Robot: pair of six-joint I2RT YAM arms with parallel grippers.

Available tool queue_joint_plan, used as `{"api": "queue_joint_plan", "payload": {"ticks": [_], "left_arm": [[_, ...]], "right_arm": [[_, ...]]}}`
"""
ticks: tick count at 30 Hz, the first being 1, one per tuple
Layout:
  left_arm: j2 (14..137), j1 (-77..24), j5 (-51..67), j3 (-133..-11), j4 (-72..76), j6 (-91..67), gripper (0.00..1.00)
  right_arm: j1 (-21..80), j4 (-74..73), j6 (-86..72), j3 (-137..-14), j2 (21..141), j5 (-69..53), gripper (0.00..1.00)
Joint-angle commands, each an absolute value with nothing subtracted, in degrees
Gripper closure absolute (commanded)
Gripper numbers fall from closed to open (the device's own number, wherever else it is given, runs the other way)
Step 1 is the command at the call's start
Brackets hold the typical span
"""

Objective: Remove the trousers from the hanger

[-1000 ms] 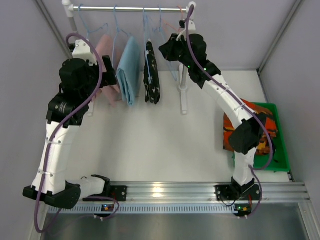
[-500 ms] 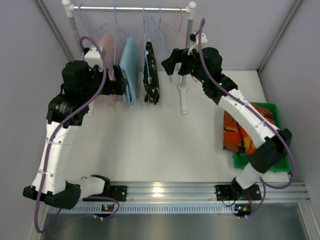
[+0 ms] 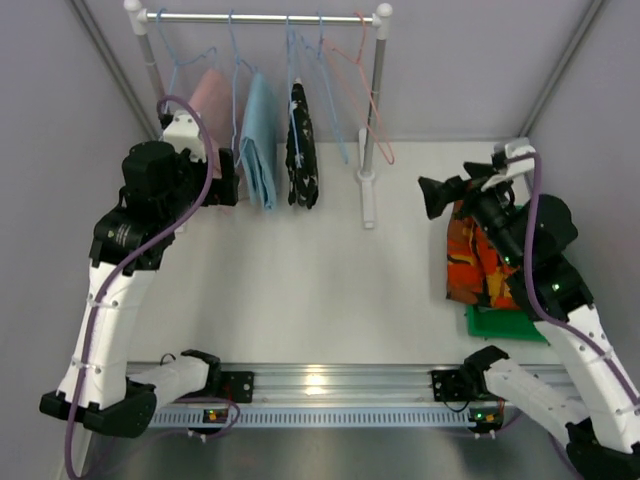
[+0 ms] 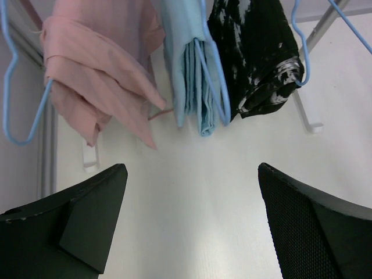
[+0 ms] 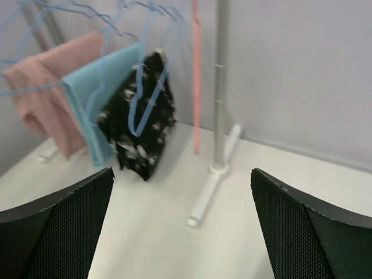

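Observation:
The orange-red, black-patterned trousers (image 3: 478,262) lie off any hanger on the table at the right, partly over a green bin (image 3: 500,325). The grey trousers are out of view. My right gripper (image 3: 432,197) is open and empty, just left of the orange-red trousers, facing the rack; its wrist view (image 5: 183,226) shows only table between the fingers. My left gripper (image 3: 218,182) is open and empty, below the pink garment (image 3: 210,95); its wrist view (image 4: 192,221) shows bare table between the fingers.
A clothes rail (image 3: 265,17) at the back carries a pink garment (image 4: 93,75), a light-blue one (image 3: 258,140) and a black speckled one (image 3: 303,145) on blue hangers. There are also an empty blue hanger (image 3: 330,100) and an empty salmon hanger (image 3: 372,110). The rack post and foot (image 3: 368,190) stand mid-table.
My right arm has pulled away from the rail's right end, moving right and nearer, to beside the orange-red trousers. My left gripper has shifted slightly below the pink garment.

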State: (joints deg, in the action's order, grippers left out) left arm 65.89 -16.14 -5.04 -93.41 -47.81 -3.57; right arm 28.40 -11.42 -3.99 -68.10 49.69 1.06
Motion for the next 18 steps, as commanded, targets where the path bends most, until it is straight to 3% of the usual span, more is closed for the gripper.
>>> {"api": "queue_joint_plan", "payload": {"ticks": [1,10,18], "left_arm": [[61.4,-15.7,-9.8,-91.8,-45.1,-0.5,0.01],[57.7,-15.8,-10.9,-86.7,-43.9,-1.0,0.01],[58.0,-15.8,-11.9,-87.3,-43.1,-1.1,0.01]], "right_arm": [[22.1,-15.6,-0.5,-60.6,43.1,4.1,0.01],[10.6,-15.1,-1.0,-52.0,30.9,0.6,0.01],[9.5,-16.3,-0.7,-50.3,27.7,0.4,0.01]]}}
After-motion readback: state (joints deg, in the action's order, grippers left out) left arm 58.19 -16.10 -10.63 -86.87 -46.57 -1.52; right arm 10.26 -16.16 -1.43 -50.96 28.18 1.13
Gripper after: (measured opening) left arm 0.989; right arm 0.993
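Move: The black patterned trousers hang about 20 cm ahead of the left hand, some 17 cm to its right and around 5 cm lower. The light blue trousers hang roughly 18 cm ahead and 9 cm right of that hand, the pink trousers about 18 cm straight ahead, both slightly below it. From the right hand, the black trousers are about 22 cm ahead, 25 cm left and 8 cm below. Touching nothing, the wide-open right hand heads off to the right, away from the rack and black trousers towards the green box's side, about 11 cm, sinking some 6 cm and drawing back a little; its fingers swing about 20 degrees clockwise to point more nearly straight ahead. The left hand, open too, backs off from the black trousers, some 3 cm left and about as far back. ##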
